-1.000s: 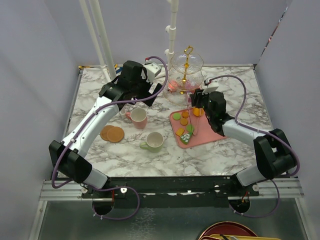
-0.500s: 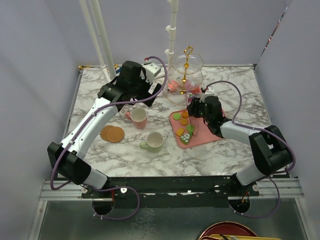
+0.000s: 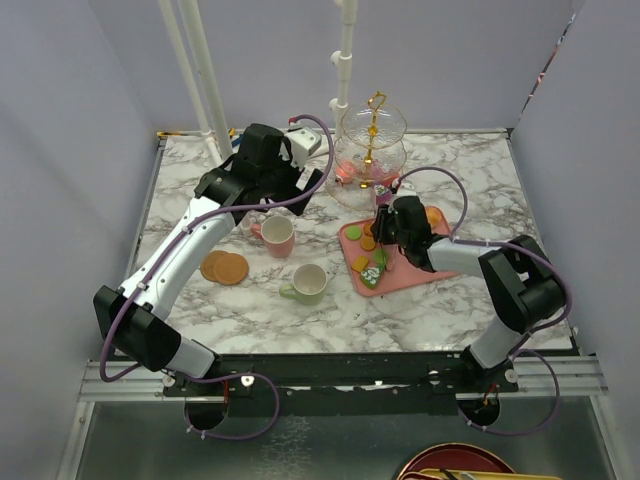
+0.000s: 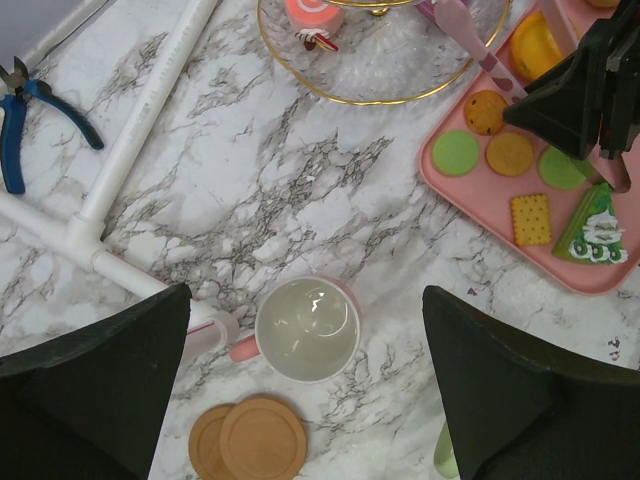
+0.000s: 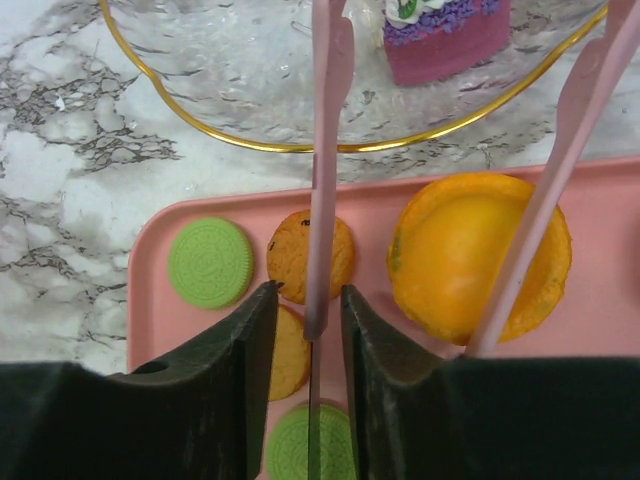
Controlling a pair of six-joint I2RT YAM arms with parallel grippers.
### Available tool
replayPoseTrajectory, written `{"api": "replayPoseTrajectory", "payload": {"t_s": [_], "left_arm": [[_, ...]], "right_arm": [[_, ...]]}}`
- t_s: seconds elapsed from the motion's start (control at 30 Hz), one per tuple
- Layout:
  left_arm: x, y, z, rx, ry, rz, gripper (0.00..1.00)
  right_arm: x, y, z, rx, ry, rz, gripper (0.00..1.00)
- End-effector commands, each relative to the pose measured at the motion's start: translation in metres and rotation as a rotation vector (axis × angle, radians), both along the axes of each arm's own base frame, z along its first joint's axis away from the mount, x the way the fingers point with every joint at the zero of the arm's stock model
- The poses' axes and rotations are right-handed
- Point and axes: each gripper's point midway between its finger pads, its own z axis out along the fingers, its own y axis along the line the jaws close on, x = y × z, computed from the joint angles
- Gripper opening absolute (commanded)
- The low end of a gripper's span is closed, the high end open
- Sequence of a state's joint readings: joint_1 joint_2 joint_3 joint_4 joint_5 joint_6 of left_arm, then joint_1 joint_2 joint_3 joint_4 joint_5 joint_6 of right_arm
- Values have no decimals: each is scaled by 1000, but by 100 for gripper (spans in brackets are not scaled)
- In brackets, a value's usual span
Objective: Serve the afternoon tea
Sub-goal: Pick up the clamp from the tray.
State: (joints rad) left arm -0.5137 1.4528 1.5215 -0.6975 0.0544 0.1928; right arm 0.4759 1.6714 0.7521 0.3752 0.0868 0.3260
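Observation:
The glass three-tier stand (image 3: 372, 150) with its gold stem stands at the back, and a pink cake (image 5: 445, 40) sits on its bottom tier. My right gripper (image 5: 308, 290) hovers over the pink tray (image 3: 400, 268), closing on pink tongs (image 5: 330, 120) whose arms reach out over the stand's rim. Below the tongs lie a brown cookie (image 5: 285, 255), a green macaron (image 5: 209, 262) and an orange cake (image 5: 450, 255). My left gripper (image 4: 305, 300) hangs wide open, high above the pink mug (image 4: 305, 328). The two coasters (image 4: 250, 440) overlap near it. The pale-green mug (image 3: 308, 283) stands further forward.
Blue pliers (image 4: 20, 110) and a white pipe frame (image 4: 130, 150) lie at the back left of the marble table. The tray also carries a square biscuit (image 4: 531, 218) and a green wedge cake (image 4: 595, 230). Purple walls close in both sides.
My right gripper has moved down toward the tray, and its jaws have narrowed on the tongs. The left arm has barely moved.

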Motion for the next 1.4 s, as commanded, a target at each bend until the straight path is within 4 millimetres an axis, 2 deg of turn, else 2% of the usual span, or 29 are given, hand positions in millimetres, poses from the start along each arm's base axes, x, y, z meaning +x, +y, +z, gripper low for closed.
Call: {"api": "replayPoseTrajectory", "payload": {"t_s": [0.0,0.13,0.23,0.43,0.63,0.77,0.93,1.03,1.17,1.37], "left_arm": [[-6,-2,9,-22,-18,-30,99],[-10,-6,4,-29,2,-58,99],[-15,-8,-2,-31,21,-83,99],[-33,-6,-14,29,37,-200,99],[-60,-7,-21,112,-19,-443,99],[-75,-21,-21,156,-94,-616,99],[-97,-51,-17,245,-227,-847,99],[-109,-65,-23,329,-301,-958,99],[-120,-79,-17,364,-382,-1020,99],[-120,-85,-6,381,-436,-1020,99]], "right_arm": [[5,-6,-4,-55,17,-42,30],[5,-10,4,-79,-3,-42,10],[3,-10,21,-85,-33,-25,1],[-11,-3,53,-75,-34,73,1],[-56,6,76,-39,43,236,1],[-91,23,100,37,93,385,1],[-130,44,122,73,151,575,1],[-142,53,140,73,151,655,1],[-156,65,158,52,156,757,1],[-170,74,171,16,159,867,1]]}}
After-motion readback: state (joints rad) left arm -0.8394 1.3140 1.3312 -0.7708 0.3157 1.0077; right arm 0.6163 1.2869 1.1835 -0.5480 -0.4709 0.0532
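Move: The clamp stands over the tray with its left arm already between the right fingers, its middle some 2 cm right of that hand, 1 cm ahead and level with it. The orange tart lies 4 cm ahead and 3 right of that hand, the nearest cookie 3 ahead and 1 left, both 3 below. From the left hand the clamp is about 22 cm right, 5 ahead, 22 below; the pink mug is 5 left, 2 ahead, 22 below. Right hand pinches the clamp's left arm, lifts it about 18 cm and back; open left hand swings back-right. ##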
